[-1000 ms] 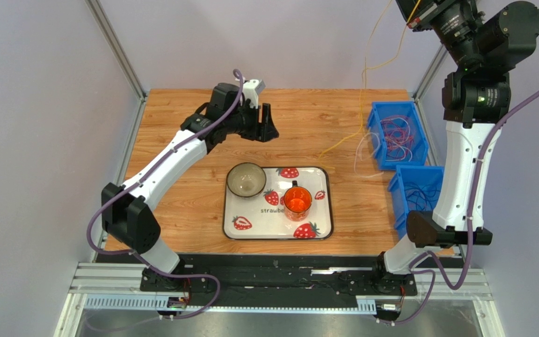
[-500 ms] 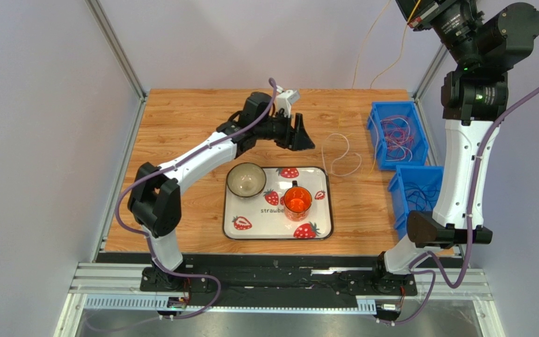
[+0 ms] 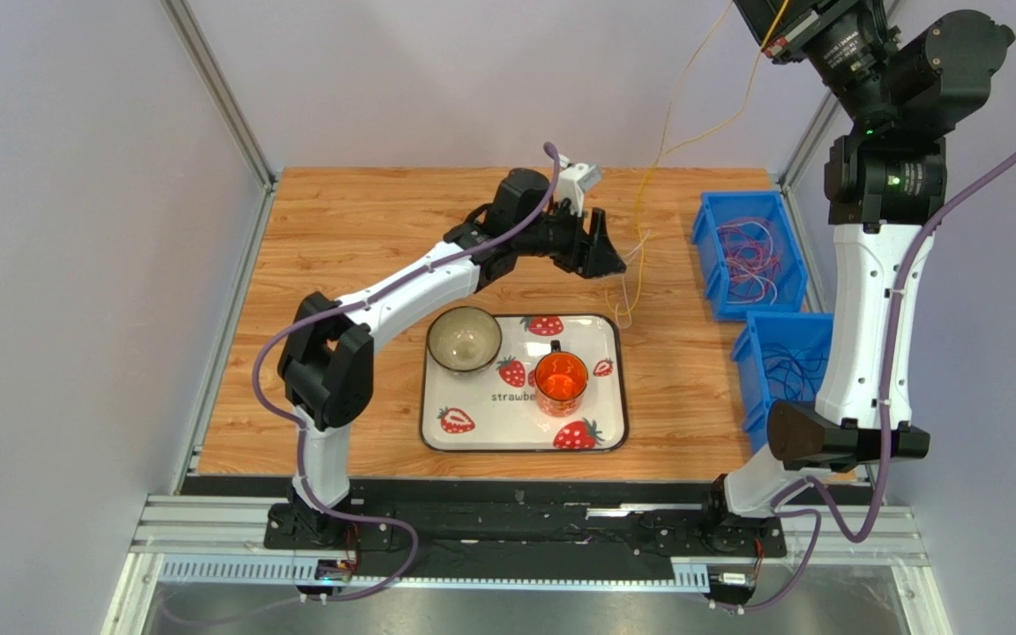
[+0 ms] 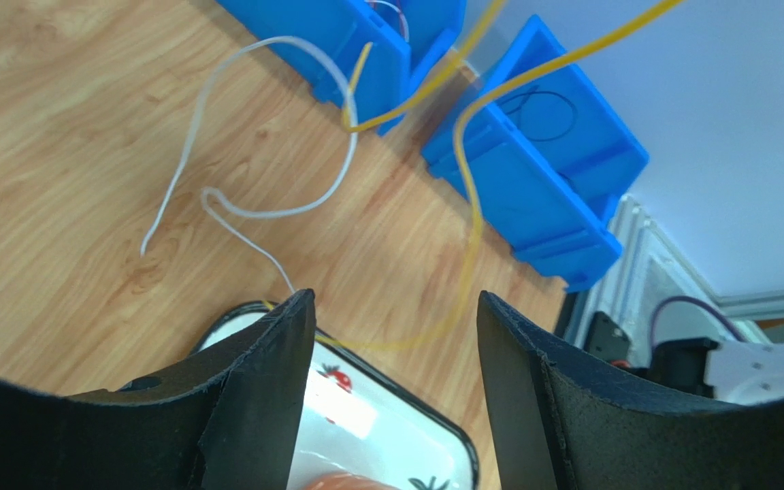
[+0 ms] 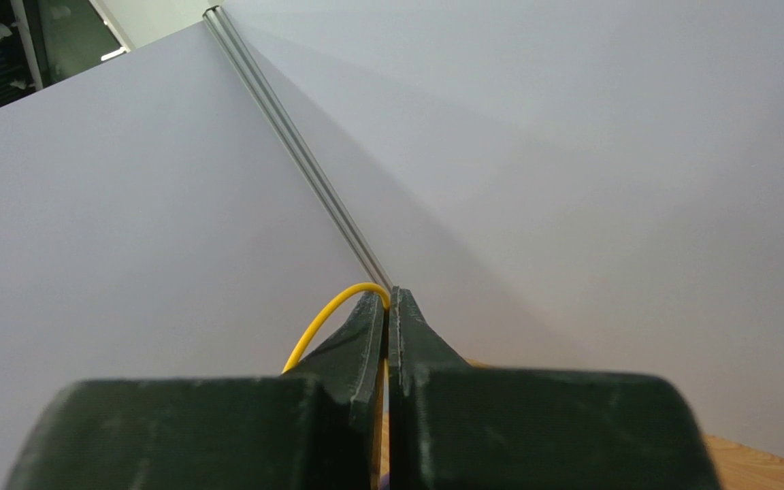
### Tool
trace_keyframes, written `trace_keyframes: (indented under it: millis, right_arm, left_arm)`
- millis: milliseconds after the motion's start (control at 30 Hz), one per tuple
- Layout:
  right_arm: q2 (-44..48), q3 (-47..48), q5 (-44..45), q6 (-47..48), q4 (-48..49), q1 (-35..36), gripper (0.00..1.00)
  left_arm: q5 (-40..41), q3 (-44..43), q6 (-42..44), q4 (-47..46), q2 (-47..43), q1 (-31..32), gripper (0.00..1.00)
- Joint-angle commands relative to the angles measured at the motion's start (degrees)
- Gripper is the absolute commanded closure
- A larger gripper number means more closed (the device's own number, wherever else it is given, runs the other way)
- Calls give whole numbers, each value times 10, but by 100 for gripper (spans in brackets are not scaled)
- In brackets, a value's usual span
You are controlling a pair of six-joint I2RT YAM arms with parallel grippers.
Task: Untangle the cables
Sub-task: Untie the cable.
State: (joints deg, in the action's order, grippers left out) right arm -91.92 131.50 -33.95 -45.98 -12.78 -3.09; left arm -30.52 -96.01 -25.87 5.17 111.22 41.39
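My right gripper (image 5: 387,296) is raised high at the top right and shut on a yellow cable (image 5: 330,311). That yellow cable (image 3: 661,139) hangs down in long strands to the table beside the tray's far right corner. My left gripper (image 3: 613,252) hovers open right next to the hanging strands. In the left wrist view the yellow cable (image 4: 468,194) runs down ahead of the open left gripper (image 4: 396,306), with nothing between its fingers. A thin white cable (image 4: 263,212) lies curled on the wood in front. More cables (image 3: 747,257), reddish-pink and purple, fill the far blue bin.
Two blue bins (image 3: 706,245) (image 3: 743,357) stand along the right edge; the nearer holds dark cables. A strawberry-print tray (image 3: 429,397) in the middle carries a grey bowl (image 3: 463,339) and an orange cup (image 3: 560,377). Frame posts stand at the back corners.
My left arm has swept right along the back of the table to the hanging yellow cable. The cable strands have swung left. The right gripper has stayed shut up high.
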Motion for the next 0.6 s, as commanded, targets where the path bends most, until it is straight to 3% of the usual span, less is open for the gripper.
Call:
trace_keyframes:
  millis: [0,333,567]
  right_arm:
    - [25,9,-8,-10,21,-1,100]
    - [43,-3,-17,-10,13,-9,100]
    - [46,-10,-22,-16,13,-12,100]
  left_arm:
    - [80,-49,58,7,37,46,31]
    - [159,-170,78,23,122,77,29]
    - [203,-128,94,-2,88,81,29]
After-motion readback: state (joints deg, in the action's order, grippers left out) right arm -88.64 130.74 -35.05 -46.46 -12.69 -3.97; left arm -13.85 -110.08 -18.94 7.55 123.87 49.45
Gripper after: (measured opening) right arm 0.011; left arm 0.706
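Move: The left hand's open fingers point to the right, at the tangled white cable hanging about 4 cm right of them, 3 cm ahead and 5 cm lower. The yellow cable's lower bend hangs some 7 cm back, 3 cm right and 12 cm below that hand. The far blue crate is roughly 30 cm right and 4 cm ahead; the mug is 18 cm back, 7 cm left, both near table level. From the right hand, the white cable is nearly straight below, about 45 cm. No new grip is made: the left hand heads for the white cable under the yellow strands, going right about 7 cm while sinking 4 cm, then easing forward 2 cm, fingers staying wide open and the wrist rolling some 10 degrees. High up, the shut right fingers keep their pinch on the yellow cable and draw back about 3 cm, rising slightly. ##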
